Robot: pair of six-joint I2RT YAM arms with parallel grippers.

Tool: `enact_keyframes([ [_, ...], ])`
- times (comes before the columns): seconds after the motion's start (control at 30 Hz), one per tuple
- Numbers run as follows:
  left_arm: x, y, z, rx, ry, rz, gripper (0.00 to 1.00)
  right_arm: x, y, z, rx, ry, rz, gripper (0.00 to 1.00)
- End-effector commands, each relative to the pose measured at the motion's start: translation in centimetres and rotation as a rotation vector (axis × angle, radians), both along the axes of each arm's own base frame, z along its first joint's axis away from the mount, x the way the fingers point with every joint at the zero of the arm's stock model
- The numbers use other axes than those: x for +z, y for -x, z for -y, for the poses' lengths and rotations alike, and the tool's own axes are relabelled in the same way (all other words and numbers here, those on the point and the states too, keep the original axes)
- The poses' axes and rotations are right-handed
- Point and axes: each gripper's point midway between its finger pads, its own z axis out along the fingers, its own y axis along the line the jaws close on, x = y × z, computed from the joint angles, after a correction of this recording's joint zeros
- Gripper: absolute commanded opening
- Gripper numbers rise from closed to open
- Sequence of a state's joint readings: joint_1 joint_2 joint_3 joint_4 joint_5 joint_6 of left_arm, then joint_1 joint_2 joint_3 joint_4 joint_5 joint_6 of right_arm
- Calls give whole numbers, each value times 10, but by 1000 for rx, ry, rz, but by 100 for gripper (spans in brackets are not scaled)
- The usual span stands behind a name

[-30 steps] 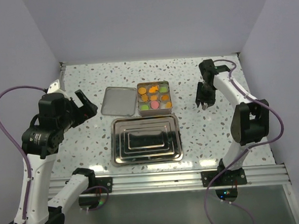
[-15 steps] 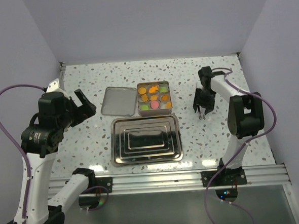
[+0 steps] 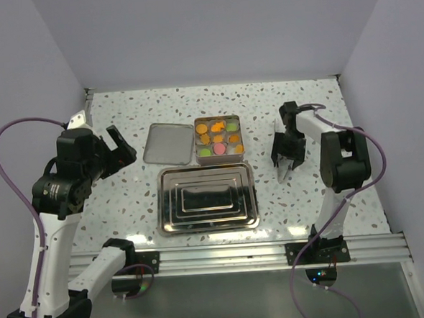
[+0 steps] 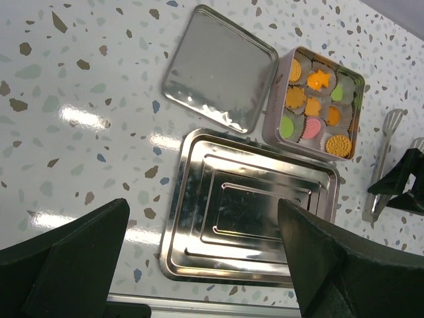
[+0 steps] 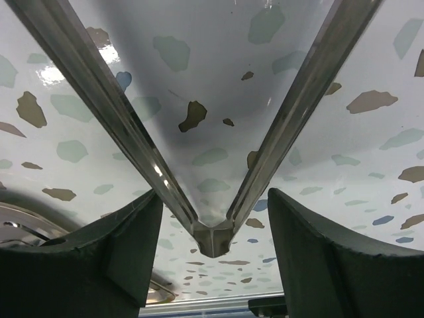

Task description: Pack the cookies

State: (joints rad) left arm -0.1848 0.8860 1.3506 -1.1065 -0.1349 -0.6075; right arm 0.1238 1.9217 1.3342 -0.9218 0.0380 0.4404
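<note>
The cookies [image 3: 218,138], orange, green and pink pieces in white paper cups, fill a square metal tin [image 3: 197,141] at the table's middle back; they also show in the left wrist view as cookies [image 4: 317,106]. My right gripper [image 3: 284,165] is low over the table to the right of the tin. Its jaws straddle the hinge end of metal tongs [image 5: 119,112], and there is a gap on the right side, so the right gripper [image 5: 213,199] is open. In the left wrist view the tongs [image 4: 386,142] lie on the table. My left gripper [image 3: 121,146] hangs open and empty at the left, and the left gripper [image 4: 202,207] looks down on the tray.
The tin's flat lid [image 3: 169,143] lies just left of the tin. A stepped steel tray [image 3: 208,197] sits in front of both, near the table's front edge. A metal rail [image 3: 225,257] runs along the near edge.
My right gripper has moved toward the near side and a little left, dropped lower, and its jaws have spread apart around the tongs. The left arm has barely moved.
</note>
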Motion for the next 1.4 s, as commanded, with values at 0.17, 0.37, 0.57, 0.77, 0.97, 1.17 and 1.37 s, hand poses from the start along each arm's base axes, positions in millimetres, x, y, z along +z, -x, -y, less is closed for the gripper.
enact_keyframes([
  [0.17, 9, -6, 2, -12, 3, 46, 100, 2, -4, 6, 5, 29, 14, 71],
  [0.37, 9, -8, 3, -10, 7, 45, 100, 56, -23, 3, 8, 15, 137, 75],
  [0.57, 10, -14, 3, -1, 11, 67, 100, 136, -31, -43, 92, -190, 387, 89],
  [0.77, 7, -22, 3, 23, 24, 90, 100, 199, 2, -117, 291, -321, 581, 98],
  [0.97, 11, -31, -3, 81, 43, 182, 100, 259, 54, -153, 400, -486, 802, 99],
  [1.17, -6, -42, -31, 206, -52, 252, 100, 296, 95, -139, 470, -561, 967, 99],
  [1.37, -29, -56, -52, 276, -165, 317, 100, 307, 118, -119, 491, -525, 1001, 99],
])
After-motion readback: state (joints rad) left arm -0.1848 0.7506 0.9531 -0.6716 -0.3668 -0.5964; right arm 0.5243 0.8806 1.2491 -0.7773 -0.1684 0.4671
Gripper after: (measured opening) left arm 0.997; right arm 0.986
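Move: The right hand is down at the hinge end of the tongs, which lie on the table pointing forward, their middle about 6 cm ahead, 1 cm left and 1 cm lower. The cookie box stands some 22 cm left and 11 cm farther out; the empty tray lies about 27 cm left and 9 cm back. From the left hand the tongs are some 52 cm right, 16 cm ahead and 30 cm below. Right hand opens wide, climbs some 30 cm off the tongs, leftward then back, tipping up; left hand dips. ##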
